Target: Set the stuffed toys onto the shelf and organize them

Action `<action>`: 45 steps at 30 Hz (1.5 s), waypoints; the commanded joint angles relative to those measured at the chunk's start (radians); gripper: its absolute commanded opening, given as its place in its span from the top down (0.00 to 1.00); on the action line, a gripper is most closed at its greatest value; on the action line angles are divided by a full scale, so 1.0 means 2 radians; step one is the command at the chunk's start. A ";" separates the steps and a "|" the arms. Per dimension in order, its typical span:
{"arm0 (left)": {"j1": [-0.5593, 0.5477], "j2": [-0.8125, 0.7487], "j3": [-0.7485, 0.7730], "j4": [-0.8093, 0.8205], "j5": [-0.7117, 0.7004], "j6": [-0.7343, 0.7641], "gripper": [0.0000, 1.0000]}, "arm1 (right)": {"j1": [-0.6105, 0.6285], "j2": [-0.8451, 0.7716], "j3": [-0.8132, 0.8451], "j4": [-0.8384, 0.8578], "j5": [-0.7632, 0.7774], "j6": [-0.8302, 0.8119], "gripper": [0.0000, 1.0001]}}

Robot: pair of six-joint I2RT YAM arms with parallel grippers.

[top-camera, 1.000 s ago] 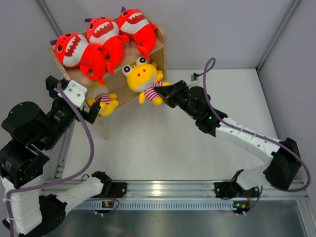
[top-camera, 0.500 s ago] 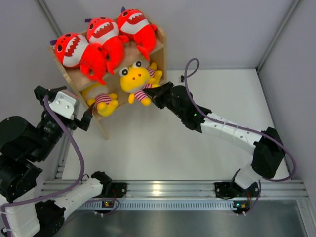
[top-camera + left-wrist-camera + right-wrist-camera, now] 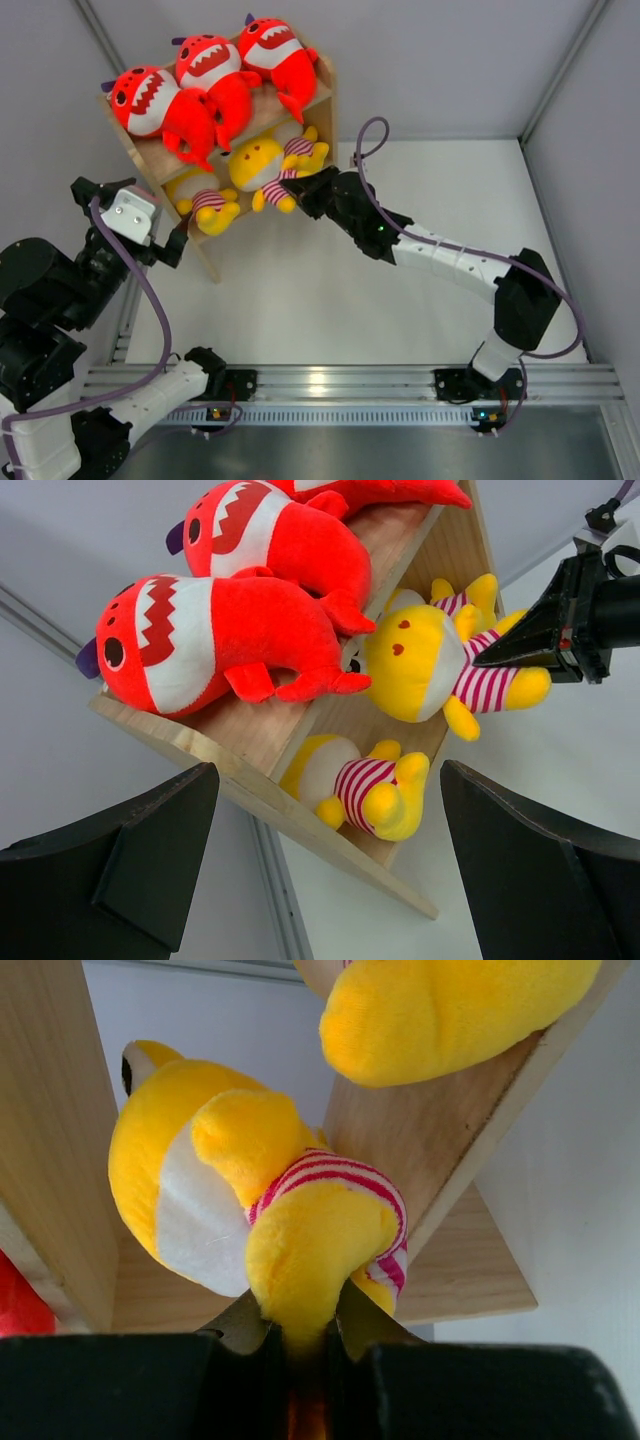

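Observation:
The light-wood shelf (image 3: pixel 322 100) lies tipped at the far left. Three red sharks (image 3: pixel 210 72) rest on its upper tier and also show in the left wrist view (image 3: pixel 215 645). My right gripper (image 3: pixel 300 190) is shut on the foot of a yellow striped doll (image 3: pixel 252 165) and holds it inside the lower tier (image 3: pixel 200 1180). A second doll (image 3: pixel 205 203) lies at the left of that tier (image 3: pixel 360 785). A third doll (image 3: pixel 305 148) sits behind the held one (image 3: pixel 450 1010). My left gripper (image 3: pixel 130 216) is open and empty, left of the shelf.
Grey walls close in the white table (image 3: pixel 400 280) at the back and both sides. An aluminium rail (image 3: pixel 330 380) runs along the near edge. The right arm (image 3: pixel 450 262) stretches diagonally across the table's middle.
My right gripper has carried the yellow doll leftward into the shelf's lower tier. My left gripper has drawn back from the shelf to the left.

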 commanded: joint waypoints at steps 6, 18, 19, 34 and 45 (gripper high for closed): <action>0.003 -0.003 -0.004 0.009 0.010 -0.002 0.01 | 0.015 0.061 0.094 0.024 0.034 0.042 1.00; 0.001 -0.012 -0.013 0.009 0.010 0.003 0.02 | 0.023 0.137 0.167 -0.004 0.053 0.077 0.95; 0.001 -0.013 -0.016 0.009 0.010 0.003 0.01 | 0.022 0.139 0.170 -0.007 0.050 0.080 0.90; 0.000 -0.011 -0.016 0.008 0.014 0.004 0.01 | 0.026 0.101 0.141 0.012 0.008 0.063 0.23; 0.000 -0.011 -0.020 0.008 0.001 0.008 0.02 | 0.028 0.036 0.091 0.003 -0.008 -0.010 0.21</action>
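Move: The right gripper holds the last yellow toy by its leg, with the toy's middle roughly 5 cm ahead and 5 cm left. Its free slot on the lower shelf is about 10 cm ahead, 10 cm left and 4 cm below. The left yellow toy sits 3 cm ahead and 19 cm left, the right one 12 cm ahead and 2 cm right, both about 4 cm lower. From the left hand the slot lies some 18 cm ahead, 9 cm right and 22 cm down. Push the right gripper, still shut on the toy's leg, about 7 cm left and forward into the slot between the two yellow toys. Sink some 3 cm there, open the fingers wide to let go of the leg, then draw back and up about 4 cm, leaving them open. ##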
